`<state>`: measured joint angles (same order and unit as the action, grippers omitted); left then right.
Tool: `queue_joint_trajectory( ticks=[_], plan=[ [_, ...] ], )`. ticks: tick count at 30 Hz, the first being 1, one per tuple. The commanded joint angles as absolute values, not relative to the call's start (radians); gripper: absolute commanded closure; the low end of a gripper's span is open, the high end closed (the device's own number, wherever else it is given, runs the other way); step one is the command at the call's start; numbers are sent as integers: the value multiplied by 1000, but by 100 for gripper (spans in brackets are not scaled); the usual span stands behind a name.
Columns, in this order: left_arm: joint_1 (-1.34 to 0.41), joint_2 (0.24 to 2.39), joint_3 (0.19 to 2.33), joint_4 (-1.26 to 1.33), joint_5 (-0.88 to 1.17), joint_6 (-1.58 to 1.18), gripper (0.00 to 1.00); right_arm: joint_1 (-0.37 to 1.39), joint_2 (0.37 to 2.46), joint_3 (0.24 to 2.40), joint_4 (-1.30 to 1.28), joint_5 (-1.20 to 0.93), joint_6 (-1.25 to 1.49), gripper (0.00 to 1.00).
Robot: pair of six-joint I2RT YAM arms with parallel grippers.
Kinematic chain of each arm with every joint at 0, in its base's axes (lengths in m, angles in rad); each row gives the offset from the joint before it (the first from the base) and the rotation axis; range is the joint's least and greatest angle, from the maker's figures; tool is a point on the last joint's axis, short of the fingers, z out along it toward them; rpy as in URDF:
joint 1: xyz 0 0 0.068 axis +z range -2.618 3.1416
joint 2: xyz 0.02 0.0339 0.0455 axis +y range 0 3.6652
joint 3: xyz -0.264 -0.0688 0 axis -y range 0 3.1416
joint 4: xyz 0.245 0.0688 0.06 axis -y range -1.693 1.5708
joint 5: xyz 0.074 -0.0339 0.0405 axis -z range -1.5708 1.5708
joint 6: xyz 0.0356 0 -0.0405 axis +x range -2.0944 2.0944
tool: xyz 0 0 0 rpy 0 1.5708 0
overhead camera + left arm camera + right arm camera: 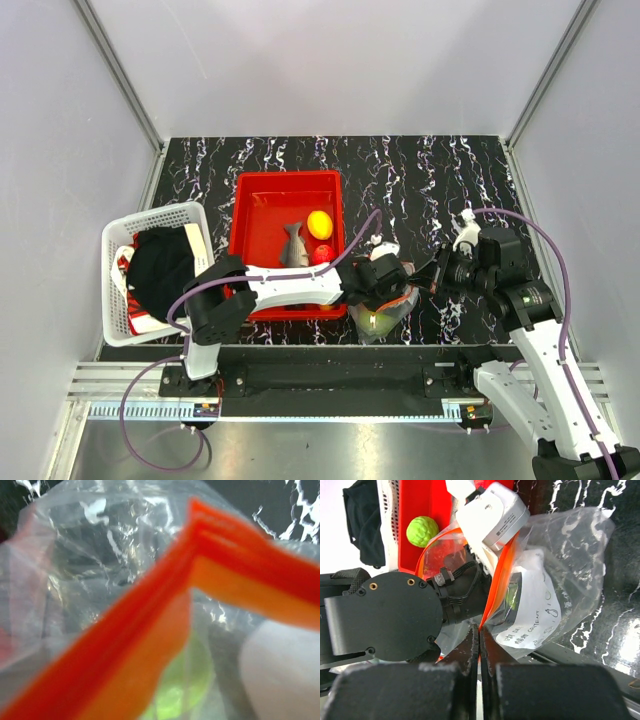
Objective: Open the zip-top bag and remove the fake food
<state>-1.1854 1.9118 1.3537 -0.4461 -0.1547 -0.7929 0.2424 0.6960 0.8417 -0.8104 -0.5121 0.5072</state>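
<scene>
The zip-top bag (392, 318) lies just right of the red tray's front corner, clear and crinkly, with its red-orange zip strip (165, 610) parted. My right gripper (480, 632) is shut on one end of that strip. My left gripper (384, 292) reaches into the bag's mouth, its fingers hidden by plastic, jaws standing wide. A green fruit (185, 680) shows through the plastic right in front of it. In the tray lie a grey fish (293, 245), a yellow piece (320, 223) and a red piece (322, 254). A bumpy green fruit (422, 530) rests by the tray wall.
The red tray (250, 200) stands mid-table. A white basket (120, 240) with a black cloth (160, 270) stands at the left edge. The left arm stretches across the tray's front rim. White walls enclose the black marbled table (440, 170).
</scene>
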Motion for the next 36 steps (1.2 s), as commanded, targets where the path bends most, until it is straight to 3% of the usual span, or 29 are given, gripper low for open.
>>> queue_joint_trajectory(
  ticks=[1,7,12,20,24,31,34,36],
  plan=[
    [-1183,1887,1358,-505,-89,-795,22,242,692,905,-824,-460,471,100],
    [-1184,1891,1394,-423,-60,-736,22,244,738,959,-841,-292,454,100],
    [-1164,1927,1567,-419,-92,-673,22,245,772,995,-841,-153,420,100],
    [-1097,2013,1735,-508,-6,-600,33,244,787,1014,-825,-110,374,100],
    [-1094,2005,1698,-535,67,-577,33,244,787,1012,-813,-110,344,100],
    [-1097,1938,1562,-565,163,-548,44,244,802,1025,-810,-109,334,100],
    [-1100,1913,1513,-566,179,-531,43,244,802,1020,-805,-123,337,100],
    [-1100,1896,1494,-561,190,-523,34,244,801,1017,-802,-130,341,100]
  ],
)
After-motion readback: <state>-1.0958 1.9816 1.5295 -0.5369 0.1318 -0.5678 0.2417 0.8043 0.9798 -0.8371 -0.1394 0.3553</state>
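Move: The green fake food deep in the bag lies roughly 5 cm nearer the base than the left fingers, about 4 cm to their left and some 4 cm below. From the right fingers, which already pinch the bag's orange rim, it is about 8 cm back, 5 cm left and 19 cm down. The red fake food in the tray is about 16 cm left of the left hand and 8 cm ahead; the red tray's middle is some 24 cm left and 10 cm ahead. Up, forward and to the right the left hand first pulls, some 7 cm higher, after a slight drift back; then it dips back down, leftward and towards the base into the bag, turning about 15 degrees clockwise and narrowing its wide-open fingers. The right hand keeps its pinch on the orange rim and draws it about 5 cm forward and 5 cm right, its wrist turning. ##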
